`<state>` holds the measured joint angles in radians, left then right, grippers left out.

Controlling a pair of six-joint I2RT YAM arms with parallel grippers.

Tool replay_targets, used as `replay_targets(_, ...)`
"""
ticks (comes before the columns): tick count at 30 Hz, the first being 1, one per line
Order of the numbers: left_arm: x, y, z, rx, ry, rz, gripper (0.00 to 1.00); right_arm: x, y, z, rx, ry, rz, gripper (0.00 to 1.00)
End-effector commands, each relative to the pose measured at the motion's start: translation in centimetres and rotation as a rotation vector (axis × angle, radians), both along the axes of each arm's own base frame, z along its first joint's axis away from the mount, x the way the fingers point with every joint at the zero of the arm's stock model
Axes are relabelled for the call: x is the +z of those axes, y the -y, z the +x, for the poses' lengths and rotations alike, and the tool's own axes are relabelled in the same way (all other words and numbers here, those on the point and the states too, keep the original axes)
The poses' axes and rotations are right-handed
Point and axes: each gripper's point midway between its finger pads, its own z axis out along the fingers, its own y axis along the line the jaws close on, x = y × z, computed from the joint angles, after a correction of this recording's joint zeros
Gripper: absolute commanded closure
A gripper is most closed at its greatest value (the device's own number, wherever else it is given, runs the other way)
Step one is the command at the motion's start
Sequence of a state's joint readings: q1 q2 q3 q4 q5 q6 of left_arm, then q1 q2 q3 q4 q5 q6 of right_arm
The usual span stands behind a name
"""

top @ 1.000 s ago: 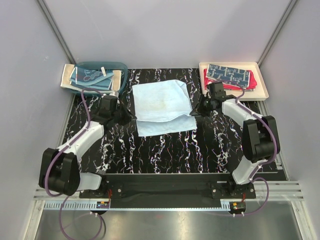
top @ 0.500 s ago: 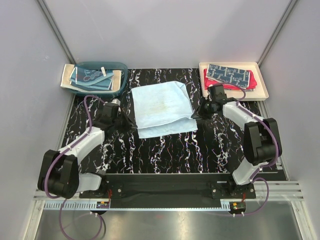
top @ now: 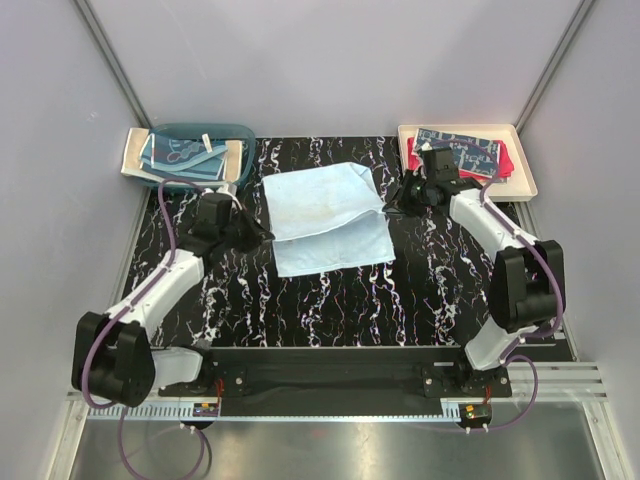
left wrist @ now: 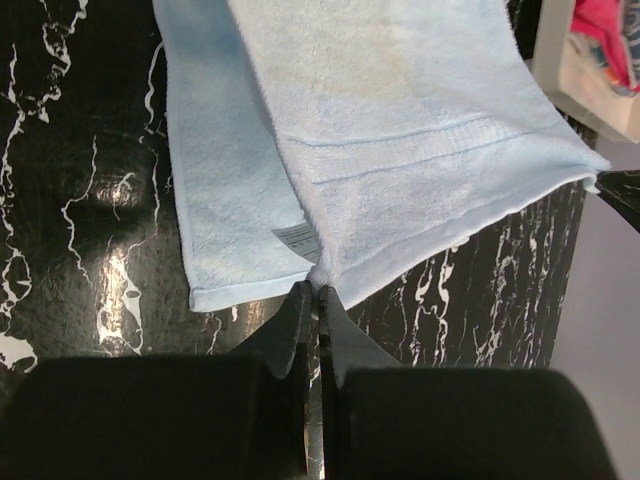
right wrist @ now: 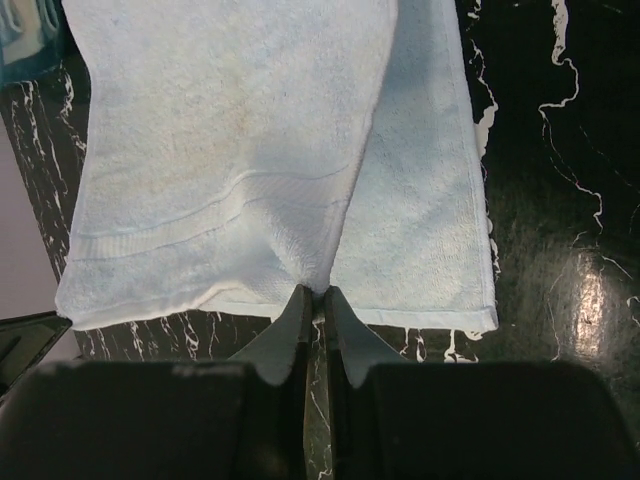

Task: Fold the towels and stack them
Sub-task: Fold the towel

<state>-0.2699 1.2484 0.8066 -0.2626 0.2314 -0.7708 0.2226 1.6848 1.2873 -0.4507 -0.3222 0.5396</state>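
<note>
A light blue towel (top: 325,215) lies mid-table, its far part doubled over the near part. My left gripper (top: 262,236) is shut on the upper layer's left corner, seen pinched at the fingertips in the left wrist view (left wrist: 318,290). At the opposite corner my right gripper (top: 392,203) is also shut on the cloth, as the right wrist view (right wrist: 318,292) confirms. The raised layer (right wrist: 220,150) hangs taut between the two grippers above the lower layer (right wrist: 430,230). A patterned blue towel (top: 458,150) rests folded on a red-pink towel (top: 510,160).
The two folded towels sit in a cream tray (top: 525,182) at the back right. A teal basket (top: 240,135) at the back left holds more patterned towels (top: 180,158). Grey walls close in both sides and the back.
The right gripper has carried its towel corner toward the far side, near the tray. The left gripper holds its corner at about the same spot. Both stay shut.
</note>
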Motion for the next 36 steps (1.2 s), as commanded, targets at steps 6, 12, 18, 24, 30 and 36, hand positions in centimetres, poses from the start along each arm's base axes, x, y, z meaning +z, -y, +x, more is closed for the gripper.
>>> replay_targets(6,-2.0,0.8,-1.3,-0.032,-0.016,-0.045,1.0,-3.9,0.5,-2.4,-0.001,-0.05,-0.018,1.0)
replay_targets(12,-6.8,1.5,-3.3,-0.045,-0.116,-0.051,1.0,-9.9,0.5,-5.3,-0.001,-0.167,-0.005,1.0)
replay_targets(18,-8.2,1.4,-3.8,-0.043,-0.146,-0.045,1.0,-11.9,0.8,-6.7,0.005,-0.208,-0.012,1.0)
replay_targets(24,-8.1,1.2,-4.0,-0.044,-0.145,-0.027,1.0,-11.9,1.1,-7.1,0.006,-0.211,-0.027,1.0)
replay_targets(30,-6.4,1.0,-3.8,-0.048,-0.117,-0.015,1.0,-9.0,1.6,-7.1,0.006,-0.159,-0.046,0.99)
replay_targets(36,-4.2,1.0,-3.4,-0.05,-0.076,-0.021,1.0,-6.0,2.0,-7.0,-0.004,-0.107,-0.057,0.98)
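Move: The light blue towel's lower layer has its near-left corner some 6 cm back, 1 cm right and 11 cm below the left hand, which already holds that side of the upper layer's free edge. Its near-right corner is about 9 cm back, 2 cm right and 12 cm below the right hand. The teal basket's middle lies roughly 22 cm ahead and 14 cm left of the left hand; the cream tray's is about 15 cm ahead and 17 cm right of the right hand. The towel's upper layer, its free edge still pinched at both corners, is swung down and back over the lower layer's near edge: the right hand sinks about 12 cm and comes back 8, the left sinks and comes back less. Both wrists tip down 10 to 15 degrees, pause low, then lift a few centimetres, fingers shut. ##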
